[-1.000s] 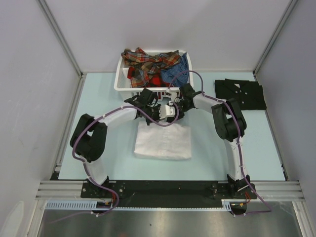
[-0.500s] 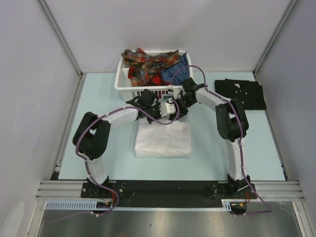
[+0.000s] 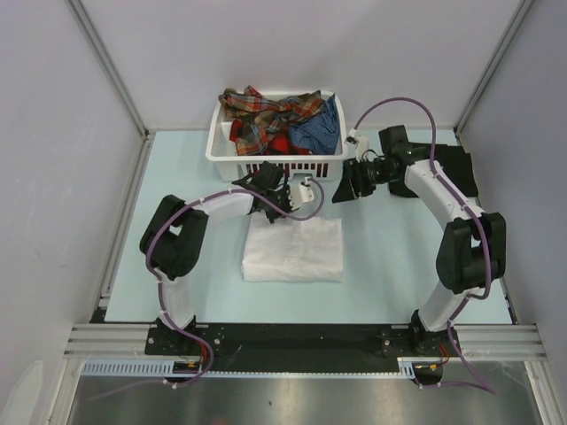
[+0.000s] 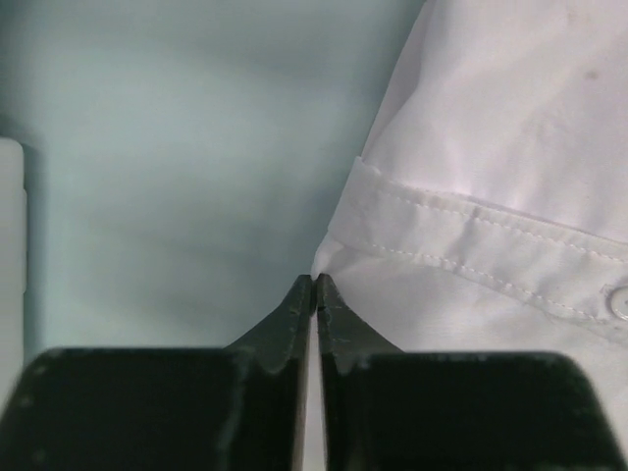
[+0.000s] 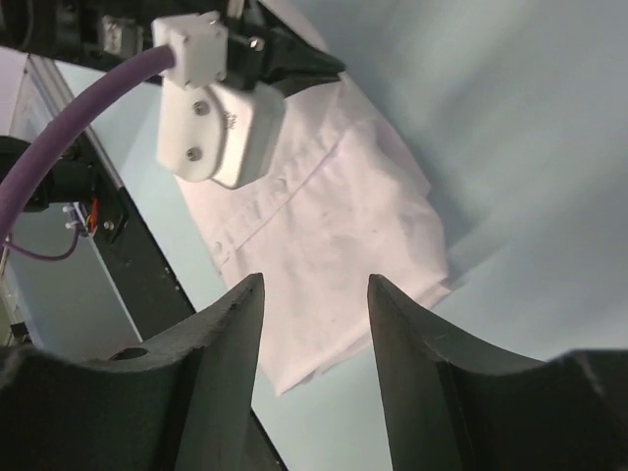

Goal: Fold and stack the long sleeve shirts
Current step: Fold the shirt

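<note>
A white shirt (image 3: 292,252) lies folded in a rectangle on the table's middle. It also shows in the left wrist view (image 4: 491,147) and the right wrist view (image 5: 334,226). My left gripper (image 3: 285,205) is at its far edge, shut (image 4: 314,282), with a thin strip of white cloth between the jaws partway along that edge. My right gripper (image 3: 341,190) is open and empty (image 5: 314,285), raised off the table to the right of the shirt's far edge. A folded black shirt (image 3: 456,173) lies at the back right, partly under my right arm.
A white slatted basket (image 3: 213,146) stands at the back centre, holding a plaid shirt (image 3: 266,111) and a blue shirt (image 3: 319,131). Grey walls and metal rails enclose the light blue table (image 3: 177,177).
My right gripper has let go at the white shirt's far edge, opened and swung right and back toward the black shirt. My left gripper stays at the shirt's far edge.
</note>
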Robot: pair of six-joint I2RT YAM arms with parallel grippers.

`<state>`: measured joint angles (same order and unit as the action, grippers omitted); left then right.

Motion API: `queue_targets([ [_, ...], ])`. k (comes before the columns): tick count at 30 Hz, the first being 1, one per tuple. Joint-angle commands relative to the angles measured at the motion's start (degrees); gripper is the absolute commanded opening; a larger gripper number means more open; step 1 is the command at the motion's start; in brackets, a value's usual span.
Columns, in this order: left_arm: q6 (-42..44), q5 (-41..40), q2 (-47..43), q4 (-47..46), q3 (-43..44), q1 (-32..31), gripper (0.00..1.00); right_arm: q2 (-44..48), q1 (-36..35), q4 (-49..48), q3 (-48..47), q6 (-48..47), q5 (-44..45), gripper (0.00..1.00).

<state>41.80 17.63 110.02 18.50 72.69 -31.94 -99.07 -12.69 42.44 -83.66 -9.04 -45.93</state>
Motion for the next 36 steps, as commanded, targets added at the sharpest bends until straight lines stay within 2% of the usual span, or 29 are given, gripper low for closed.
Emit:
queue_targets([
  [1,-2.42,-0.58,-0.77,1.09,3.86,0.48,0.22,2.47,-1.46,-2.35,4.55,0.68,-3.99,0.51],
  [4,-6.10,-0.76,-4.71,5.04,7.54,0.83,0.38,4.93,-1.73,-2.71,6.39,3.04,-5.30,0.52],
  [5,-10.21,2.12,-8.29,6.62,8.34,2.05,0.43,5.63,-1.64,-2.80,6.92,4.11,-6.79,0.53],
  [6,-12.95,4.32,-10.85,9.16,8.78,2.93,0.54,6.68,-1.81,-3.75,7.80,6.03,-7.67,0.55],
  [7,-15.67,7.13,-13.05,10.05,8.70,3.90,0.62,8.87,-2.08,-4.89,10.59,7.79,-8.90,0.58],
  [9,-23.41,17.05,-19.82,13.03,7.57,6.45,0.82,11.86,-3.82,-10.14,14.03,15.25,-11.80,0.67],
  [11,-31.11,22.60,-23.95,13.58,3.10,7.77,0.92,15.91,-6.28,-16.38,19.29,21.39,-13.21,0.78],
  [12,-33.78,28.11,-27.54,12.62,0.90,7.77,0.95,16.88,-7.78,-17.81,20.71,22.30,-13.48,0.83],
  [13,-36.59,30.43,-29.40,11.57,-4.34,7.69,0.96,17.85,-10.75,-18.70,22.21,23.18,-13.74,0.86],
  [14,-43.92,33.58,-30.90,9.56,-7.70,7.77,0.96,19.16,-12.26,-19.49,25.62,23.54,-14.70,0.88],
  [16,-51.69,40.27,-34.42,0.17,-18.04,7.69,0.98,20.40,-16.73,-21.77,29.67,24.41,-14.63,0.88],
  [17,-58.52,41.68,-34.87,-3.26,-21.32,7.69,0.98,21.10,-17.97,-26.74,33.61,25.20,-13.93,0.89],
  [18,-61.63,44.31,-34.78,-10.52,-24.23,7.69,0.98,21.11,-18.86,-29.75,35.47,27.99,-13.49,0.89],
  [19,-64.45,44.86,-34.09,-13.03,-28.35,7.69,0.98,20.67,-19.39,-32.74,36.80,29.85,-13.05,0.88],
  [20,-69.52,45.47,-33.56,-15.75,-30.13,7.69,0.97,19.10,-19.39,-40.25,37.94,32.74,-12.43,0.88],
  [21,-72.36,46.17,-33.38,-24.22,-31.97,7.69,0.97,18.48,-19.22,-44.24,40.13,36.60,-12.51,0.88],
  [22,-75.17,45.92,-32.68,-26.30,-33.56,7.69,0.97,17.69,-19.48,-46.37,40.50,37.59,-12.17,0.88],
  [26,-77.92,46.71,-26.71,-26.67,-33.92,8.21,0.96,12.69,-23.25,-49.37,38.31,38.65,-12.08,0.86],
  [30,-79.59,46.71,-20.82,-27.47,-36.73,9.70,0.95,7.77,-23.44,-55.96,40.14,43.93,-13.04,0.84],
  [34,-77.67,45.48,-16.16,-26.59,-38.49,14.96,0.94,4.41,-19.05,-61.23,46.63,48.32,-14.71,0.83],
  [36,-73.82,44.60,-13.96,-23.26,-38.06,16.64,0.94,2.14,-15.54,-61.86,48.49,48.07,-15.24,0.83],
])
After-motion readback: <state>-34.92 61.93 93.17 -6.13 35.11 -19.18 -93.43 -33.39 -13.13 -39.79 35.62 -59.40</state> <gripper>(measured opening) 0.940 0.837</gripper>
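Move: The white shirt lies folded with its middle about 11 cm back and 6 cm right of the left fingertips, which are nearly shut at its far left edge. From the right hand, that middle is some 9 cm back, 16 cm left and 14 cm down. The black shirt sits roughly 22 cm ahead and 25 cm right of the right hand. The laundry basket is about 28 cm ahead of the left hand and 1 cm to its right. Open the left gripper wide to let go of the white shirt's far edge, lift it nearly 20 cm and swing it back about 17 cm, then lower it again over the near part, turning the wrist until the fingers point right. Meanwhile draw the right gripper back, left and down to the near part too, opening it further, its fingers tilting about 35 degrees to face the left's. ##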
